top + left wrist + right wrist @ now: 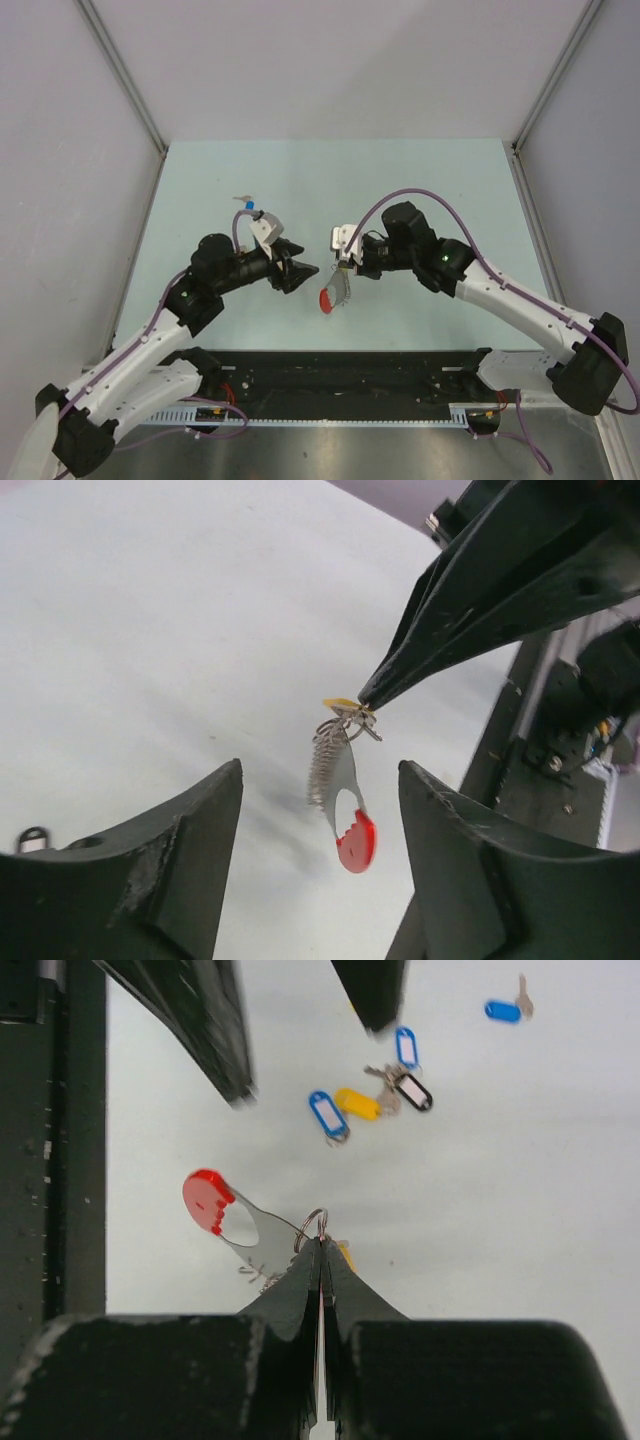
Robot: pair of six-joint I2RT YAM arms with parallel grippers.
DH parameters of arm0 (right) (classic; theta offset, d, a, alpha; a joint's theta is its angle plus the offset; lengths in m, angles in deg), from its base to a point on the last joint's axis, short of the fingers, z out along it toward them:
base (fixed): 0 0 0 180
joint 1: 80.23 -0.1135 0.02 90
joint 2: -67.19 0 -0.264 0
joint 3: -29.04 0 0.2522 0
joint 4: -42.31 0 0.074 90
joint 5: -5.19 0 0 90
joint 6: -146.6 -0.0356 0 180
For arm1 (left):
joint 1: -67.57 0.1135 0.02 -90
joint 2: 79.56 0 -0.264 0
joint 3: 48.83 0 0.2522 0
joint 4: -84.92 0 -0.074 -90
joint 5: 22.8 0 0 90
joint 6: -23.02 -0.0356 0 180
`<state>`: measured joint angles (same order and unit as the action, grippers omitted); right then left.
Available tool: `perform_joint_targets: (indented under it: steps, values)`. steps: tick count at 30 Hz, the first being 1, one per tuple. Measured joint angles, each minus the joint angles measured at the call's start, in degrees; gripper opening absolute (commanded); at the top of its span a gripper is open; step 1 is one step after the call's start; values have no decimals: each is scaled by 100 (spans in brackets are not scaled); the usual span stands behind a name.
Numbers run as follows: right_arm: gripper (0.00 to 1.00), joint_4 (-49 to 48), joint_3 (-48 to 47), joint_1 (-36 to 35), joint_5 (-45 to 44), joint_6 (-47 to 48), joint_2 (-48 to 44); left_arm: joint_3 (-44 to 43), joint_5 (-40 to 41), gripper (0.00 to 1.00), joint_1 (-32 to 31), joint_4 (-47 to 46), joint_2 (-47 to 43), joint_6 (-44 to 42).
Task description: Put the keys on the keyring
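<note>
My right gripper [321, 1242] is shut on the small wire ring of the keyring [250, 1232], a grey metal piece with a red plastic end [205, 1200], and holds it above the table; a yellow tag hangs behind the fingertips. In the top view the keyring [333, 292] dangles below the right gripper [347, 265]. My left gripper [320, 770] is open and empty, its jaws just short of the hanging keyring [340, 790] without touching it. Loose keys with blue, yellow and dark tags [370, 1090] lie on the table beyond it.
One more blue-tagged key [503, 1010] lies apart from the cluster and shows in the top view [250, 204] at the table's back left. A small dark-tagged key [32, 838] lies beside the left finger. Grey walls flank the pale green table [450, 190].
</note>
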<state>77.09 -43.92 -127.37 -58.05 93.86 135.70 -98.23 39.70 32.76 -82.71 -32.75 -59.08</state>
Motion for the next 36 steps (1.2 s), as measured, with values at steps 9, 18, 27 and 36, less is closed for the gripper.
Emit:
perform_joint_targets:
  steps: [9, 18, 27, 36]
  values:
    - [0, 133, -651, 1086, -562, -173, 796, -481, 1703, 100, 83, 1187, -997, -15]
    - [0, -822, -1252, 2205, -1545, -590, 1845, -516, 3195, 100, 468, 2096, -1434, -15]
    - [0, -1226, -979, 2358, -1814, -1405, 2643, -459, 3495, 100, 890, 2339, -1871, -4]
    - [4, -1300, 151, 1453, -1729, -2505, 2627, -442, 3598, 100, 1198, 2420, -2092, 83]
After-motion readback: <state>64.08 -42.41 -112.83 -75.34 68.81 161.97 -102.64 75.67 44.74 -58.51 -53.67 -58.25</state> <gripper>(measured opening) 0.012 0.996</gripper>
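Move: The keyring hangs from the right fingers, its middle about 7 cm below them and 2 cm to their left. The clear patch where it will lie is some 17 cm ahead, 6 cm right and 18 cm below the right hand; the blue-tagged key lies 10 cm ahead and 11 cm left. From the left hand the outer yellow-tagged key is about 17 cm ahead, 17 cm left and 18 cm down, with the black-tagged key 9 cm right of that and 4 cm farther out. Carry the keyring with the right gripper shut, forward about 23 cm and to the right, turning clockwise some 45 degrees; then lower it about 15 cm while drawing back towards the clear patch and tipping the fingers down. Meanwhile open the left gripper fully and swing it about 17 cm left, away from the keyring, turning counter-clockwise to point forward. ##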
